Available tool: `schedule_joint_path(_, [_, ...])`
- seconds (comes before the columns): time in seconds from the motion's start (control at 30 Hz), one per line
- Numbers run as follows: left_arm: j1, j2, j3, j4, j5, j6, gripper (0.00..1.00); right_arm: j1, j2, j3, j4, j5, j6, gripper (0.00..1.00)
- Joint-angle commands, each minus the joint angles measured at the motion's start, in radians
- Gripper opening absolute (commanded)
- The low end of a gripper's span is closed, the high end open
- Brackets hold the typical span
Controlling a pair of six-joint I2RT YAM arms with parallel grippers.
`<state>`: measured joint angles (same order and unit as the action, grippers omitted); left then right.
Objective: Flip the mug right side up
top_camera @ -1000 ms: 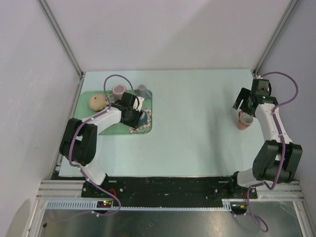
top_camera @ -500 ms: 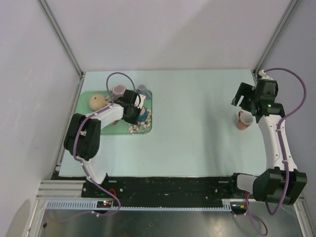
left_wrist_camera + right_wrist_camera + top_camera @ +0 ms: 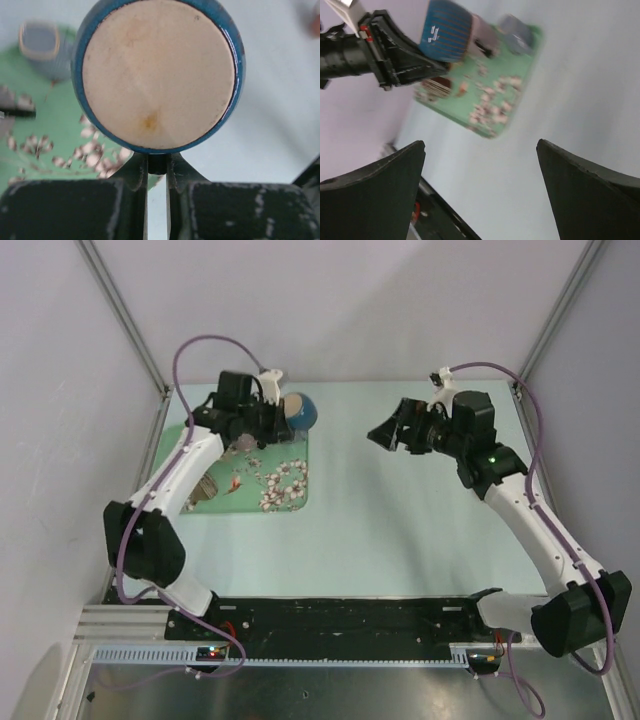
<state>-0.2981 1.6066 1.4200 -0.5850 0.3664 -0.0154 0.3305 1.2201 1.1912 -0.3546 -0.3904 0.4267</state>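
Note:
My left gripper [image 3: 283,416] is shut on the handle of the blue mug [image 3: 301,410] and holds it in the air, tipped on its side, over the far right corner of the green tray [image 3: 285,495]. In the left wrist view the mug's beige base [image 3: 159,75] faces the camera, with the fingers [image 3: 135,167] pinching the dark handle below it. My right gripper [image 3: 384,435] is open and empty, raised over the table's middle and pointing towards the mug. The right wrist view shows the mug [image 3: 445,30] held by the left gripper [image 3: 395,55].
The floral green tray [image 3: 490,100] holds a grey mug [image 3: 42,42], a pinkish mug [image 3: 485,37] and a brown round object [image 3: 205,488]. A reddish blur [image 3: 316,25] shows far right. Aluminium frame posts stand at the far corners.
The left arm lifted the blue mug off the tray and carried it up towards the far edge. The right arm swung left from the orange cup to the table's middle, jaws open.

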Motion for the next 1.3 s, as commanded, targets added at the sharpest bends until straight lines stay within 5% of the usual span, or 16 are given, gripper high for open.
schedule_joint_path(0.0, [-0.001, -0.098, 0.212, 0.019, 0.274, -0.128, 0.0, 0.06, 0.021, 0.018, 0.407, -0.183, 0.265, 0.99])
schedule_joint_path(0.23, [-0.01, -0.101, 0.381, 0.004, 0.397, -0.281, 0.0, 0.108, 0.123, 0.027, 0.809, -0.195, 0.553, 0.99])
schedule_joint_path(0.77, [-0.044, -0.12, 0.351, 0.001, 0.432, -0.273, 0.0, 0.161, 0.371, 0.208, 1.097, -0.181, 0.774, 0.82])
schedule_joint_path(0.9, [-0.049, -0.114, 0.338, 0.001, 0.433, -0.261, 0.0, 0.173, 0.451, 0.254, 1.238, -0.21, 0.879, 0.56])
schedule_joint_path(1.0, [-0.044, -0.109, 0.327, 0.001, 0.424, -0.243, 0.0, 0.172, 0.484, 0.276, 1.26, -0.226, 0.916, 0.13])
schedule_joint_path(1.03, [-0.039, -0.108, 0.325, 0.0, 0.415, -0.238, 0.02, 0.17, 0.486, 0.279, 1.241, -0.227, 0.905, 0.07])
schedule_joint_path(1.07, [-0.03, -0.107, 0.322, -0.002, 0.406, -0.234, 0.11, 0.164, 0.484, 0.28, 1.201, -0.227, 0.891, 0.03])
schedule_joint_path(1.2, [0.004, -0.106, 0.315, -0.032, 0.337, -0.166, 0.85, 0.142, 0.466, 0.294, 0.963, -0.218, 0.707, 0.0])
schedule_joint_path(1.27, [0.02, -0.107, 0.311, -0.062, 0.26, -0.09, 0.96, 0.129, 0.458, 0.341, 0.735, -0.189, 0.514, 0.0])
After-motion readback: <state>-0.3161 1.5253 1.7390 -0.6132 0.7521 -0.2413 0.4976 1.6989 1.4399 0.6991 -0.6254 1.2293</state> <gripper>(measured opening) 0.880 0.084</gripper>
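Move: The blue mug, upside down, is already held by its handle in the left fingers, its body about 4 cm ahead of that hand point, 4 cm to its right and 2 cm above. The open right gripper waits some 26 cm to the left hand's right, 5 cm nearer the base and 10 cm higher; from it, the mug is about 22 cm left, 8 ahead and 8 below. The grey cup stands about 13 cm ahead of the left hand and 17 cm below; the pink mug is 13 cm left of the cup, roughly level with it. The blue mug rises first, lifted by the left hand about 18 cm and drawn some 6 cm right and 5 back while that wrist rolls its left side down. The right hand comes left and up, about 15 cm each, rolling its left side up nearly 50 degrees, and pinches the mug's rim; only then does the left open wide off the handle. ##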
